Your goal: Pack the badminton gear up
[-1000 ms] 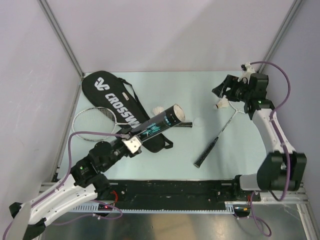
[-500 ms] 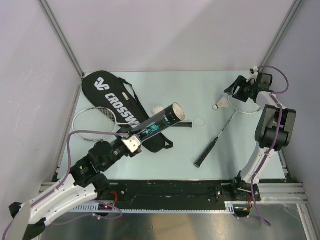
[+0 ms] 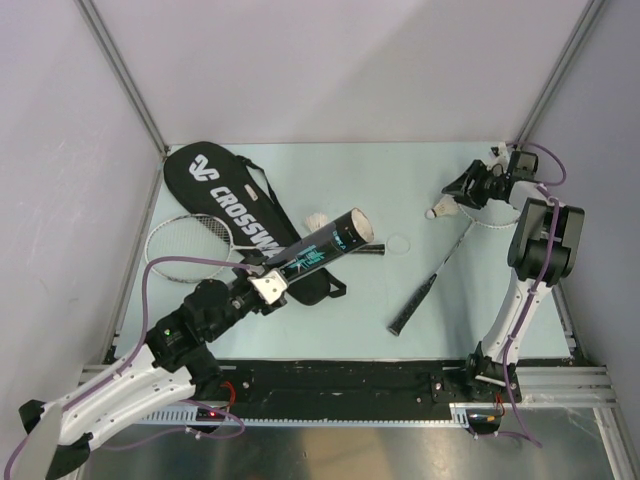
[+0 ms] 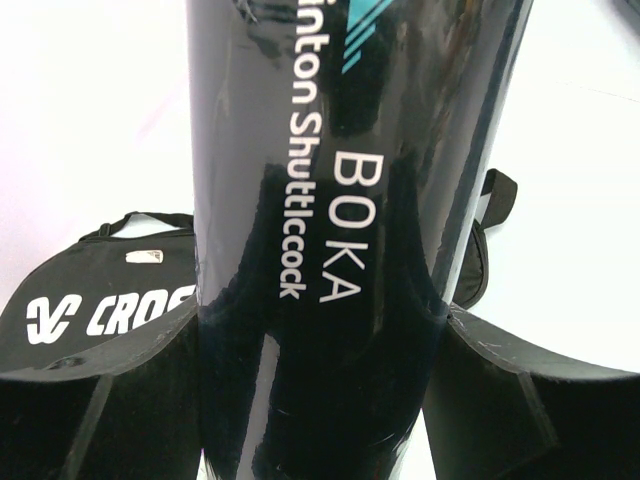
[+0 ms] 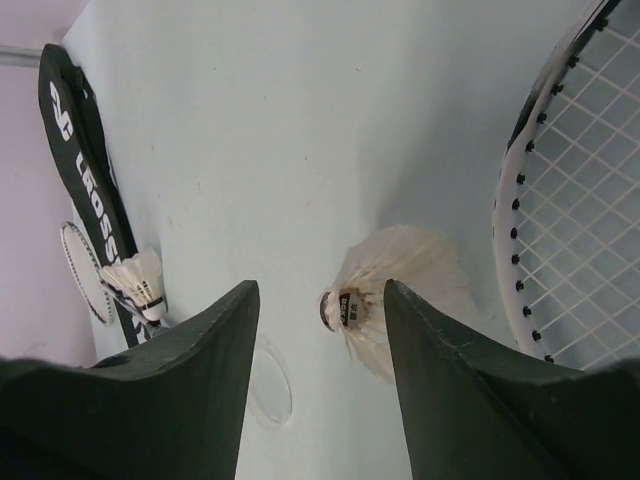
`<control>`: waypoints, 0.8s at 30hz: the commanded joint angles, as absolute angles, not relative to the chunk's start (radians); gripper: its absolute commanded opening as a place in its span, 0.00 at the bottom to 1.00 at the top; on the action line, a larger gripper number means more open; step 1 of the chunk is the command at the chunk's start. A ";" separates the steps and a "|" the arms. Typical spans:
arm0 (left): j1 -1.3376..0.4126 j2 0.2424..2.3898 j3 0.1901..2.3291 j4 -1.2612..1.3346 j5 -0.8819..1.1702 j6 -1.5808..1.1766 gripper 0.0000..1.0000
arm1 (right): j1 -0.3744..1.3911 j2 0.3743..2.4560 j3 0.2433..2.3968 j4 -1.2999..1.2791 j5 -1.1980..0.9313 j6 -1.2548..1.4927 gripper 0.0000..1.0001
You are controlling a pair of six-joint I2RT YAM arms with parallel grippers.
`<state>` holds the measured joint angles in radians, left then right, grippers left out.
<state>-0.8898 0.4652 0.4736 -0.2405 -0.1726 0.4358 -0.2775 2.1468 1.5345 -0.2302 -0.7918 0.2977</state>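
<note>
My left gripper (image 3: 268, 287) (image 4: 315, 400) is shut on the dark teal-printed tube (image 3: 330, 248) (image 4: 350, 230), which slants up to the right with its open end past the black CROSSWAY bag (image 3: 232, 210) (image 4: 90, 310). One racket (image 3: 190, 245) lies partly on the bag, and a shuttlecock (image 3: 316, 220) (image 5: 135, 280) rests beside the tube's mouth. The second racket (image 3: 430, 280) (image 5: 570, 220) lies at the right. My right gripper (image 3: 462, 190) (image 5: 320, 290) is open, low over the table. The other shuttlecock (image 3: 438, 211) (image 5: 395, 290) lies between its fingers, close to the right one.
A clear round lid (image 3: 398, 243) (image 5: 270, 385) lies on the table near the tube's open end. Grey walls close in the table on the left, back and right. The right arm stands close to the right wall.
The right arm has swung toward the far right corner and brought its gripper down around the shuttlecock, with its jaws narrowing. The left gripper still holds the tube in about the same place.
</note>
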 commanded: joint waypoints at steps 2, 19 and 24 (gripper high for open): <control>-0.891 0.458 0.526 -0.153 -0.169 0.432 0.47 | -0.276 2.124 1.546 -0.273 -0.787 0.266 0.51; -0.892 0.452 0.532 -0.153 -0.164 0.431 0.46 | -0.251 1.743 1.422 -0.341 -0.678 0.293 0.00; -0.892 0.461 0.533 -0.153 -0.161 0.423 0.47 | -0.152 1.526 1.370 -0.314 -0.677 0.331 0.00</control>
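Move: The shuttlecock lies on its side just beneath the open right fingers, its middle about 4 cm left of the hand point, 1 cm back and 3 cm below. The head of the right racket is centred some 12 cm right of the hand and 1 cm ahead; a white ring lies about 22 cm left and 15 cm back, both 5 cm below. From the left hand, which still holds the tube, the shuttlecock is roughly 59 cm right, 30 cm ahead, 15 cm lower. The shuttlecock gets pinched by its feather skirt: the right fingers shut fully while the hand eases down and back about 1 cm each. The right hand then lifts it quickly, rising some 14 cm from its lowest point while drawing back about 4 cm, drifting slightly left only at the end and tipping its fingers up some 10 degrees. The left hand holds the tube in place. ##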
